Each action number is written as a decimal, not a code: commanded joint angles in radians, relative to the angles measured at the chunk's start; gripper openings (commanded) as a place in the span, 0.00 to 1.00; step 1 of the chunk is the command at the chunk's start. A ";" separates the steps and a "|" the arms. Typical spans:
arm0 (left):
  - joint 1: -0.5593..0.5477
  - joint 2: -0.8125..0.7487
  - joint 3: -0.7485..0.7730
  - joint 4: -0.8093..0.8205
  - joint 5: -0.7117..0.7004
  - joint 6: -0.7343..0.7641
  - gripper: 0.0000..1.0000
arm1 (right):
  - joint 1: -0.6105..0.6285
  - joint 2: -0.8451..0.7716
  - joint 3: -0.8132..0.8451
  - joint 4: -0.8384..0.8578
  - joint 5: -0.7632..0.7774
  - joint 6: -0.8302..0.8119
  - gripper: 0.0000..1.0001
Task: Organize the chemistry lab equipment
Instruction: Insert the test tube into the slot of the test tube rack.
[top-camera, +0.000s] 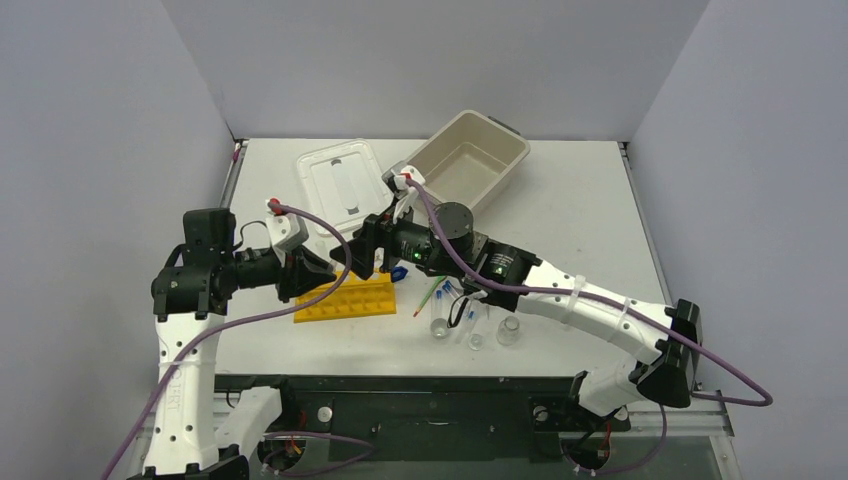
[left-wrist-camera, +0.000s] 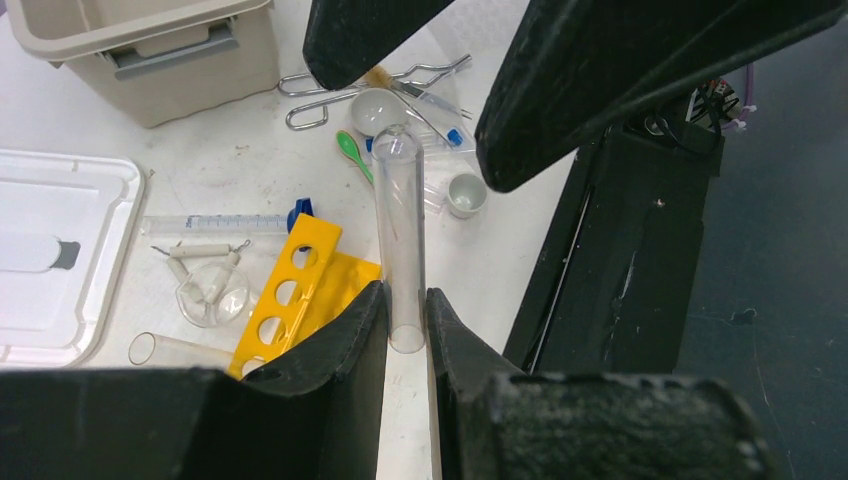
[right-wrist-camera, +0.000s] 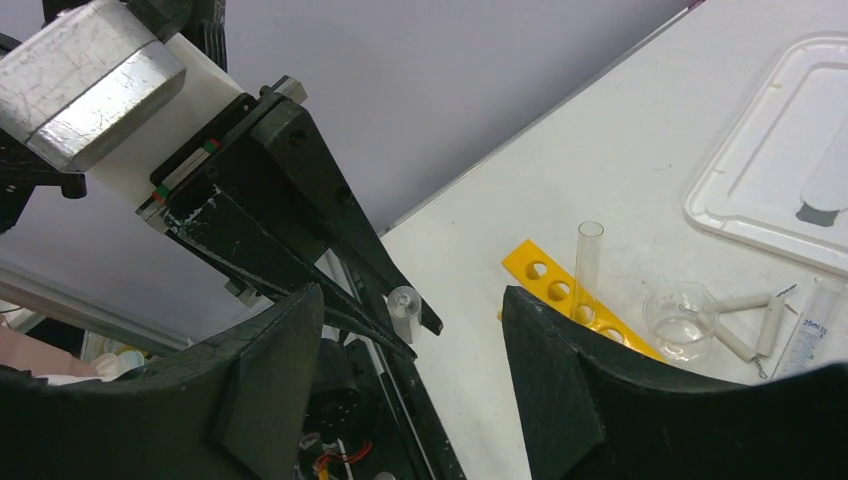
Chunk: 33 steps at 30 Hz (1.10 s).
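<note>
My left gripper (left-wrist-camera: 407, 305) is shut on the open end of a clear test tube (left-wrist-camera: 402, 220), held above the table's middle left. The tube's rounded tip (right-wrist-camera: 403, 306) points at my right gripper (right-wrist-camera: 410, 296), which is open with a finger on either side of the tip, not touching it. In the top view the two grippers meet, left (top-camera: 318, 268) and right (top-camera: 362, 258), over the yellow holed rack (top-camera: 345, 298). Another tube (right-wrist-camera: 587, 258) stands in the rack (right-wrist-camera: 560, 293). A glass dish (left-wrist-camera: 212, 295) lies beside the rack.
The beige tub (top-camera: 468, 160) and white lid (top-camera: 338, 183) sit at the back. Metal tongs (left-wrist-camera: 330, 95), a green spatula (left-wrist-camera: 352, 150), a small beaker (left-wrist-camera: 465, 193) and vials (top-camera: 470, 322) lie right of the rack. A graduated tube (left-wrist-camera: 215, 222) lies near the dish.
</note>
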 joint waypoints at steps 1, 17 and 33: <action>-0.004 -0.003 -0.001 0.052 0.000 -0.026 0.00 | 0.015 0.019 0.054 0.001 -0.023 -0.015 0.60; -0.004 0.000 0.003 0.049 -0.020 -0.024 0.00 | 0.027 0.083 0.088 0.018 -0.017 0.021 0.03; 0.227 0.090 0.037 0.143 -0.245 -0.105 0.82 | 0.022 0.078 0.002 -0.209 0.230 -0.134 0.00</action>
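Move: The left fingers already hold the test tube near its lower end, its middle about 3 cm above them. From the open right fingers, hovering around the upper end, the test tube's middle lies some 2 cm left and 4 cm below, level fore and aft. From the left hand, the rack lies about 7 cm ahead, 3 cm left and 23 cm below; the tube standing in it 8 cm ahead, 4 cm left, 18 cm below; the beaker 17 cm ahead, 1 cm left, 26 cm below. Ease the right gripper about 2 cm down and 2 cm left and pinch the tube's upper part while the left hand keeps its hold nearly still. Then open the left fingers wide and pull them clear forward and left, some 6 cm, swinging counter-clockwise. Carry the tube in the right hand another 3–4 cm down and slightly forward towards the rack, fingertips tipping down. ##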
